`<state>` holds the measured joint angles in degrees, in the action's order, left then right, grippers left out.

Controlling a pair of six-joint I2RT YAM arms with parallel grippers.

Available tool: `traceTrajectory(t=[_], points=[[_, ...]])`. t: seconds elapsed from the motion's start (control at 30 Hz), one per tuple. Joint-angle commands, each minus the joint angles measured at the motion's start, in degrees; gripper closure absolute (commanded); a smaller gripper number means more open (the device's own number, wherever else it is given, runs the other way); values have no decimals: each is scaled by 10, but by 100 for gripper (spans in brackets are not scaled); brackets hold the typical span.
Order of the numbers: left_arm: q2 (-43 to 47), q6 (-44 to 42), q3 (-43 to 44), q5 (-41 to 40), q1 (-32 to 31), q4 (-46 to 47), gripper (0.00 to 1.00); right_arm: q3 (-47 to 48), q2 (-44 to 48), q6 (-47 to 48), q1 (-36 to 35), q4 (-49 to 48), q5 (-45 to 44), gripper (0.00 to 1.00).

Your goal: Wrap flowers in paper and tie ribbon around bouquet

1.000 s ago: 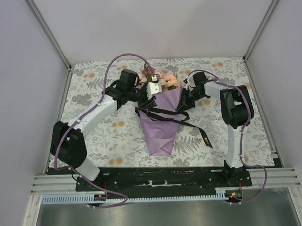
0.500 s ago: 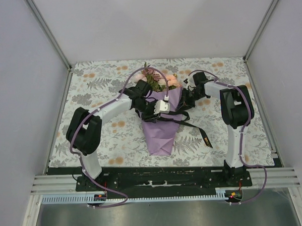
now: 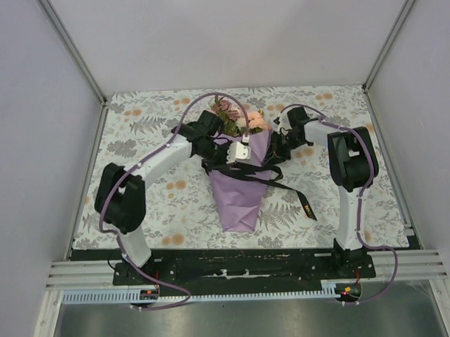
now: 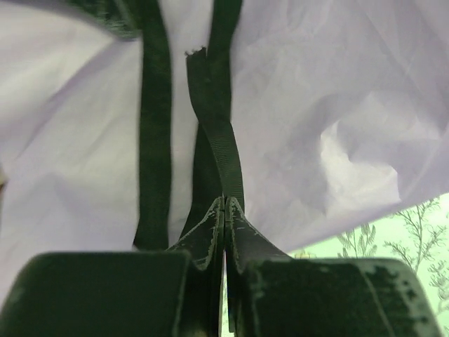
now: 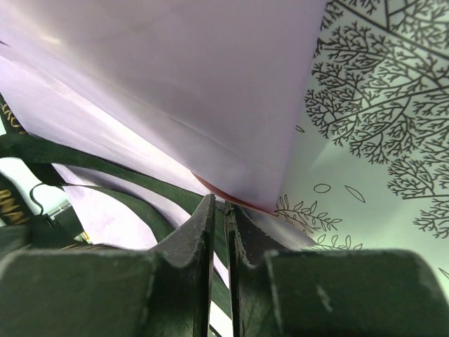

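The bouquet lies mid-table, a lilac paper cone pointing toward the arms. The pink and peach flowers stick out of its far, wide end. The black ribbon crosses the cone, and one tail trails to the near right. My left gripper hangs over the upper cone. In the left wrist view it is shut on a ribbon strand. My right gripper is at the cone's right edge. In the right wrist view it is shut at the paper edge, over the ribbon.
A floral-print tablecloth covers the table. White walls with metal posts close in the left, back and right sides. Purple cables arch over the left arm. A black rail holding the arm bases runs along the near edge.
My left arm moved lower over the cone, and its jaws closed on a ribbon strand. The right arm and the bouquet have stayed put.
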<state>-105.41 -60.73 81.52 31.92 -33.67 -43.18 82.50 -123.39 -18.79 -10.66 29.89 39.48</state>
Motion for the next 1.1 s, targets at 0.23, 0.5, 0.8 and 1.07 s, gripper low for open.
traceTrajectory(t=[0.23,0.5,0.8,1.07], points=[[252,7,-26,31,120,-86,98,13,-9,17,0,9,-34,82],[346,11,-100,-25,243,-72,98,9,-5,19,0,9,-38,81],[325,178,-122,-167,270,154,98,9,-6,20,1,10,-38,81],[318,134,-105,-98,284,78,98,6,-4,20,0,9,-37,81]])
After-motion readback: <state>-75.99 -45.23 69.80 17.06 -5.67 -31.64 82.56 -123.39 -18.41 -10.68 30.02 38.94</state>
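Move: Bare tablecloth to the left of the bouquet is where the left hand takes the black ribbon already pinched in its fingers: about 22 cm left, 7 cm ahead and 10 cm below it. The wrapping paper's left edge is roughly 6 cm to this hand's left, level with it and 7 cm down; the flower heads lie some 20 cm ahead and 4 cm right, 6 cm lower. From the right hand, that bare patch is about 36 cm left, practically level fore and aft. Pulling the ribbon's end up off the bouquet, the left hand first rises some 15 cm, then sweeps left past the paper's left edge, about 22 cm in all, and reaches forward 7 cm at the end. It turns nearly 50 degrees counter-clockwise with the fingers shut on the ribbon throughout, while the right hand stays in place, still holding the paper's right edge. ##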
